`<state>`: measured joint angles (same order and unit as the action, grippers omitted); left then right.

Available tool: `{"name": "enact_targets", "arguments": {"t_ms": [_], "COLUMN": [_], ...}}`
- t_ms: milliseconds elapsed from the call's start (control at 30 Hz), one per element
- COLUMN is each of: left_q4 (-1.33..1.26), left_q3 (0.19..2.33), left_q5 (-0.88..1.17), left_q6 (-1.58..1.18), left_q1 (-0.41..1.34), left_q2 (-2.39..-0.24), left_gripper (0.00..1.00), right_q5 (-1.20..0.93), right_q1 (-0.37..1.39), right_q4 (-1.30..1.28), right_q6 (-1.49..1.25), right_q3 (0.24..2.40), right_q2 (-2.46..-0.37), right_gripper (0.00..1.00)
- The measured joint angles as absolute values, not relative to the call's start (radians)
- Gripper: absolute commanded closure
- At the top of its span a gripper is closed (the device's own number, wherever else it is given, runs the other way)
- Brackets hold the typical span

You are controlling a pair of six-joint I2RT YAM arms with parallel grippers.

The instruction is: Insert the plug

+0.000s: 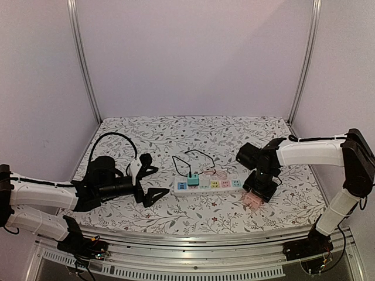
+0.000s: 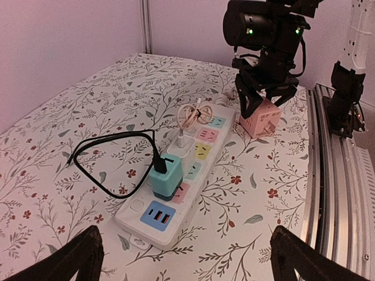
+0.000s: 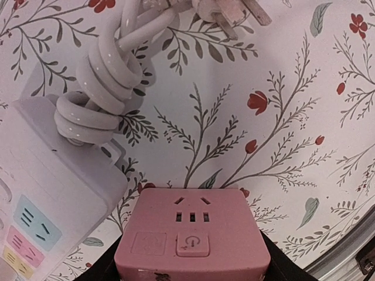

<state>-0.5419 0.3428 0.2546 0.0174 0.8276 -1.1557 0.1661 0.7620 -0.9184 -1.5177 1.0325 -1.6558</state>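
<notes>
The plug is a pink cube adapter (image 3: 193, 234) with prongs on one side (image 2: 262, 117). It rests on the flowered table just past the far end of the white power strip (image 2: 137, 206). My right gripper (image 3: 191, 266) comes down over it, shut on the pink cube, with a black finger (image 3: 103, 270) pressed against each side. In the top view the right gripper (image 1: 261, 191) stands at the strip's right end (image 1: 208, 185). My left gripper (image 2: 187, 263) is open and holds nothing, facing the strip's near end from a distance (image 1: 153, 182).
A teal charger (image 2: 166, 175) with a looped black cable (image 2: 94, 146) sits plugged into the strip near its USB end. The strip's coiled white cord (image 3: 111, 76) and its own plug (image 3: 234, 12) lie beside the pink cube. A metal rail (image 2: 334, 175) runs along the table edge.
</notes>
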Motion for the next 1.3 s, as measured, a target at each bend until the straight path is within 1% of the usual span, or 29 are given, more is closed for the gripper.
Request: {"name": "enact_targets", "arguments": {"t_ms": [133, 167, 233, 267, 300, 467, 567, 700, 767, 900, 1000, 1100, 1233, 1300], "left_q4": [-0.542, -0.542, -0.542, -0.542, -0.542, -0.542, -0.542, -0.528, -0.505, -0.422, -0.312, -0.192, -0.076, -0.044], "left_q3": [0.343, 0.343, 0.343, 0.343, 0.343, 0.343, 0.343, 0.362, 0.39, 0.471, 0.572, 0.685, 0.825, 0.877], "left_q5": [0.255, 0.256, 0.259, 0.261, 0.264, 0.281, 0.292, 0.317, 0.344, 0.429, 0.498, 0.569, 0.668, 0.709], "left_q6": [0.017, 0.015, 0.013, 0.012, 0.01, 0.01, 0.015, 0.046, 0.078, 0.136, 0.171, 0.191, 0.189, 0.185], "left_q1": [0.828, 0.828, 0.828, 0.828, 0.828, 0.828, 0.829, 0.828, 0.828, 0.823, 0.816, 0.805, 0.799, 0.8], "left_q2": [-1.156, -1.156, -1.156, -1.156, -1.156, -1.156, -1.156, -1.156, -1.156, -1.156, -1.156, -1.156, -1.17, -1.181], "left_gripper": [0.0, 0.01, 0.0, 0.01, 0.01, 0.01, 0.01, 0.01, 0.0, 0.01, 0.0, 0.0, 0.01, 0.01], "right_q5": [0.172, 0.174, 0.175, 0.177, 0.178, 0.197, 0.212, 0.166, 0.107, -0.046, -0.196, -0.358, -0.573, -0.64], "right_q1": [0.766, 0.767, 0.77, 0.772, 0.776, 0.801, 0.839, 0.896, 0.91, 0.912, 0.912, 0.912, 0.911, 0.912], "right_q4": [-0.914, -0.912, -0.907, -0.902, -0.895, -0.871, -0.854, -0.736, -0.619, -0.347, -0.22, -0.166, -0.14, -0.126], "right_q6": [-1.504, -1.497, -1.474, -1.453, -1.429, -1.258, -1.084, -0.827, -0.687, -0.397, -0.138, 0.099, 0.31, 0.376], "right_q3": [1.032, 1.032, 1.031, 1.029, 1.028, 1.036, 1.069, 1.093, 1.074, 0.954, 0.897, 0.918, 1.031, 1.074], "right_q2": [-1.656, -1.655, -1.653, -1.65, -1.647, -1.592, -1.525, -1.414, -1.343, -1.188, -1.13, -1.137, -1.201, -1.224], "right_gripper": [0.71, 0.77, 0.92, 0.99, 1.0, 1.0, 1.0, 1.0, 1.0, 1.0, 1.0, 1.0, 1.0, 1.0]}}
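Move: The pink cube plug, already held in the right gripper, is brought towards the open left gripper, about 31 cm to the right hand's left, level fore and aft and 12 cm higher. The nearest free socket lies some 7 cm left and 6 cm ahead of the right hand; the teal plug is 22 cm left, 6 cm ahead. From the left hand the cube is about 31 cm right, 1 cm ahead, 12 cm below. The pink cube plug, still pinched in the right fingers, is lifted nearly 30 cm and carried about 19 cm left towards the left gripper, easing back late on, while the wrist swings the fingers from pointing down to pointing left. The left hand, fingers staying wide open, rises about 13 cm, drifts slightly right and turns clockwise. ##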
